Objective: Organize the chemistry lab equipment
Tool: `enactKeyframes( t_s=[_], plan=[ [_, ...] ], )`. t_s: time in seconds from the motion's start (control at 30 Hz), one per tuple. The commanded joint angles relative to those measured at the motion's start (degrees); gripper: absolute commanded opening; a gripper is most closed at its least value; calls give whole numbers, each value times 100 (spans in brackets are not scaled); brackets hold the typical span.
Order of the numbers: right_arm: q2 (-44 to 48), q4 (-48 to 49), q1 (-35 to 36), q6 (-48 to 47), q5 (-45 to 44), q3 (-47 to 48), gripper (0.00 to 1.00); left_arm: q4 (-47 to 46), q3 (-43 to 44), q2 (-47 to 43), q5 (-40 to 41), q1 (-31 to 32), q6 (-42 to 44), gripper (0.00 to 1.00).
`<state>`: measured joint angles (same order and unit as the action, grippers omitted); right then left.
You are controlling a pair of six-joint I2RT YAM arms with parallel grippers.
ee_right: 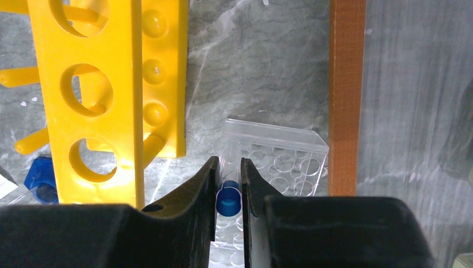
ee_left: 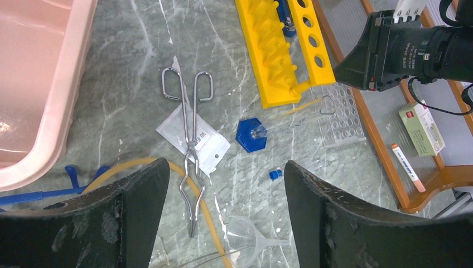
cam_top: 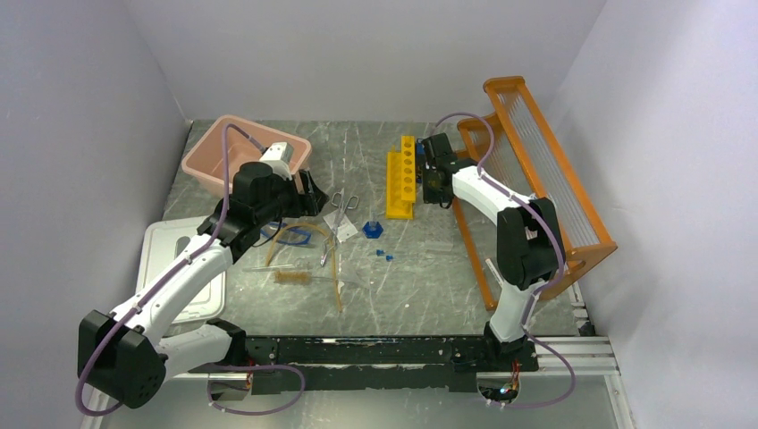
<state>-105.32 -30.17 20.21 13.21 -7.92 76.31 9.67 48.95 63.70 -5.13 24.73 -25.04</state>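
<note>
My right gripper (ee_right: 228,178) is shut on a clear glass tube with a blue cap (ee_right: 227,199), held over a clear plastic well rack (ee_right: 279,156) beside the yellow tube rack (ee_right: 106,100). In the top view it sits at the yellow rack's right side (cam_top: 435,179). My left gripper (ee_left: 226,184) hangs open and empty above the metal tongs (ee_left: 189,139), which lie on a white packet (ee_left: 215,152). Amber tubing (ee_left: 209,218), a clear funnel (ee_left: 245,237), a tiny blue cap (ee_left: 274,173) and a blue hexagonal piece (ee_left: 251,134) lie below it. Blue-framed goggles (cam_top: 299,235) and a wire brush (cam_top: 290,277) lie near.
The pink tub (cam_top: 214,147) stands at the back left, its white lid (cam_top: 179,268) in front of it. The big orange rack (cam_top: 545,179) leans along the right wall, with a small box (ee_left: 422,128) and a marker (ee_left: 407,167) on it.
</note>
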Motion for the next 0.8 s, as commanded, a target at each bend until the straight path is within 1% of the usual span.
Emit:
enactKeyframes(
  t_s=[0.0, 0.13, 0.27, 0.37, 0.43, 0.5, 0.6, 0.7, 0.77],
  plan=[
    [-129, -289, 55, -133, -256, 171, 20, -106, 44, -95, 100, -39, 112, 79],
    [-410, -619, 158, -146, -402, 470, 20, -105, 27, -95, 133, -39, 92, 79],
    [-494, -638, 190, -138, -372, 552, 20, -131, 61, -62, 113, -39, 53, 79],
    [-491, -639, 200, -126, -363, 560, 23, -141, 79, -42, 111, -39, 56, 79],
    [-443, -646, 206, -97, -355, 568, 30, -118, 87, -34, 121, -39, 73, 79],
    [-355, -664, 203, -57, -350, 604, 39, -75, 118, -25, 142, -39, 101, 80],
    [-182, -731, 204, 36, -350, 714, 51, -15, 162, -16, 167, -39, 126, 80],
    [68, -779, 203, 122, -281, 802, 60, 23, 238, 1, 140, -39, 146, 80],
    [285, -801, 208, 152, -216, 788, 63, 54, 289, 14, 119, -39, 160, 81]
  ],
)
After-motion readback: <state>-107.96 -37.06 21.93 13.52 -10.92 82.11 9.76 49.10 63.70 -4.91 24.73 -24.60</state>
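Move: The right fingers still pinch a blue-capped tube right at the hand point, its body reaching about 3 cm below into the front-left corner of the clear rack, whose middle is some 4 cm back, 3 cm to the right and 5 cm down. The yellow rack's middle is about 8 cm ahead and 5 cm left of this hand, the blue hex base about 7 cm back and 12 cm left. From the left hand the clear rack lies about 4 cm ahead, 22 cm right and 19 cm lower. The right fingers let go of the tube's blue cap, opening from nearly closed to more than half wide. Before that the hand holds on and shifts only about half a centimetre forward and left, tilting some 5 degrees; it eases back as much while opening, and just begins to rise at the end. ##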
